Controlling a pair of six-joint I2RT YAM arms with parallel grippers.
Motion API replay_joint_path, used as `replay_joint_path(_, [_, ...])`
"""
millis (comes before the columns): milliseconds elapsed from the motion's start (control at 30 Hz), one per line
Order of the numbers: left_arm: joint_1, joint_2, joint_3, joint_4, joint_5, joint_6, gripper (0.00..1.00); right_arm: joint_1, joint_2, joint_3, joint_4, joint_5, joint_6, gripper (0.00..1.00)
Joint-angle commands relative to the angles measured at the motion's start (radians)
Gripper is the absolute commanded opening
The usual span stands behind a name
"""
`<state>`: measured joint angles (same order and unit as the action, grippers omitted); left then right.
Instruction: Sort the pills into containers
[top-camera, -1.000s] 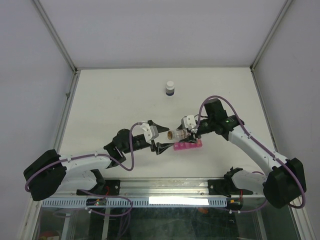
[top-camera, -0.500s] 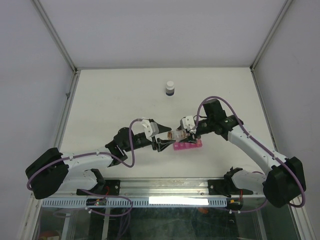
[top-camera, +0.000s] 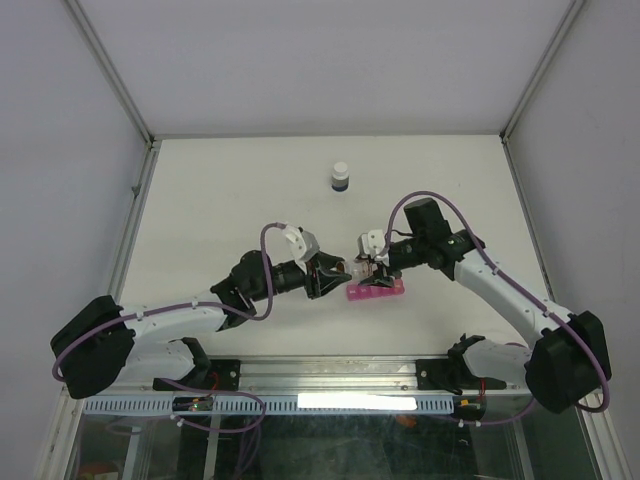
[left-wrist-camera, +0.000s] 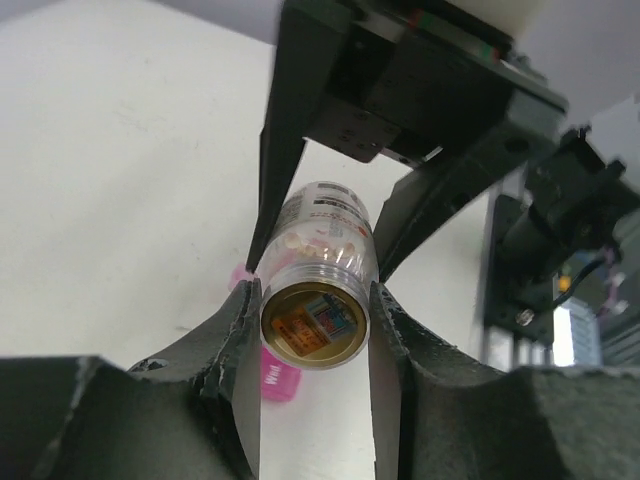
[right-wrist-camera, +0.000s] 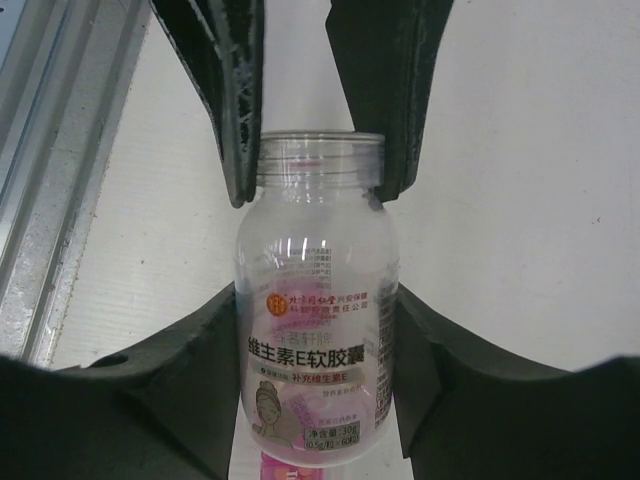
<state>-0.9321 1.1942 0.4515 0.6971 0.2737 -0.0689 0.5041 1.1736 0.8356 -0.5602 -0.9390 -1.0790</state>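
A small clear vial (top-camera: 357, 268) lies level in the air between my two grippers, high above the pink containers strip (top-camera: 378, 291) on the table. My left gripper (left-wrist-camera: 315, 300) is shut on the vial's cap (left-wrist-camera: 315, 325), which carries an orange label. My right gripper (right-wrist-camera: 315, 310) is shut on the vial's labelled body (right-wrist-camera: 315, 340). The pink containers show through the vial wall. In the right wrist view the left fingers (right-wrist-camera: 228, 100) pinch the vial's top end. A pink corner of the containers (left-wrist-camera: 275, 375) shows below the cap.
A dark bottle with a white cap (top-camera: 341, 177) stands upright at the back middle of the white table (top-camera: 220, 200). A metal rail (top-camera: 330, 375) runs along the near edge, and white walls enclose the table on three sides.
My left gripper moved right to the vial's cap end and closed on it. The right gripper kept its hold on the vial body and barely moved.
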Motion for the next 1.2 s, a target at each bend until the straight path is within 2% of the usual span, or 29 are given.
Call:
replay_joint_path(0, [0.013, -0.032, 0.058, -0.090, -0.207, -0.392, 0.00, 0.007, -0.003, 0.016, 0.087, 0.041, 0.050, 0.00])
replay_joint_path(67, [0.013, -0.013, 0.067, -0.136, -0.312, -0.554, 0.00, 0.007, 0.001, 0.016, 0.114, 0.067, 0.084, 0.00])
replay_joint_path(167, [0.013, 0.010, 0.026, -0.036, -0.388, -0.701, 0.00, 0.011, 0.013, 0.019, 0.138, 0.114, 0.115, 0.00])
replay_joint_path(233, [0.013, 0.024, 0.019, 0.005, -0.411, -0.755, 0.00, 0.011, 0.017, 0.020, 0.151, 0.138, 0.133, 0.00])
replay_joint_path(300, [0.013, 0.036, 0.028, 0.037, -0.386, -0.744, 0.00, 0.010, 0.018, 0.022, 0.154, 0.146, 0.142, 0.00])
replay_joint_path(333, [0.013, 0.040, 0.028, 0.059, -0.367, -0.731, 0.07, 0.010, 0.018, 0.023, 0.154, 0.143, 0.144, 0.00])
replay_joint_path(400, [0.013, 0.033, 0.005, 0.119, -0.330, -0.692, 0.45, 0.008, 0.018, 0.023, 0.153, 0.129, 0.147, 0.00])
replay_joint_path(500, [0.013, -0.010, -0.071, 0.226, -0.331, -0.598, 0.93, 0.007, 0.023, 0.029, 0.131, 0.101, 0.137, 0.00])
replay_joint_path(533, [0.013, -0.032, -0.105, 0.253, -0.354, -0.560, 0.98, 0.007, 0.024, 0.031, 0.123, 0.096, 0.132, 0.00])
replay_joint_path(633, [0.020, -0.117, -0.209, 0.350, -0.383, -0.412, 0.99, 0.007, 0.030, 0.034, 0.111, 0.088, 0.122, 0.00])
replay_joint_path(767, [0.045, -0.183, -0.288, 0.431, -0.154, -0.096, 0.99, 0.005, 0.037, 0.038, 0.084, 0.062, 0.095, 0.00])
replay_joint_path(833, [0.045, -0.192, -0.290, 0.360, -0.017, 0.175, 0.99, 0.006, 0.038, 0.037, 0.060, 0.037, 0.064, 0.00])
replay_joint_path(900, [0.045, -0.181, -0.277, 0.296, 0.057, 0.343, 0.99, 0.005, 0.039, 0.037, 0.044, 0.018, 0.042, 0.00])
replay_joint_path(1000, [0.048, -0.119, -0.232, 0.281, 0.070, 0.401, 0.99, 0.005, 0.041, 0.034, 0.037, 0.014, 0.026, 0.00])
replay_joint_path(1167, [0.049, -0.008, -0.146, 0.301, 0.084, 0.387, 0.97, 0.006, 0.044, 0.032, 0.030, 0.013, 0.015, 0.00])
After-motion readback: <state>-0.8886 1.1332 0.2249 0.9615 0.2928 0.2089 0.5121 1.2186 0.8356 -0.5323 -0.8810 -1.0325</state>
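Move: The clear bottle's lid is already between my left fingers. The bottle's body lies about 5 cm to the right of it and 1 cm farther out. The pink pill box is on the table roughly 9 cm to the right of my left hand, level with it in reach and 15 cm below. From my right hand, which holds the body, the lid lies some 5 cm to the left, hardly ahead and about 1 cm higher. I keep pinching the lid with my left hand and twist it some 35 degrees counter-clockwise, looking along my fingers, going about 3 cm forward with my right hand coming along. Then I spread my left fingers wide, let go and back off leftward, rolling the wrist back past its starting angle and easing a little back towards the lid. My right hand keeps its grip and returns most of the way, sinking slightly. ##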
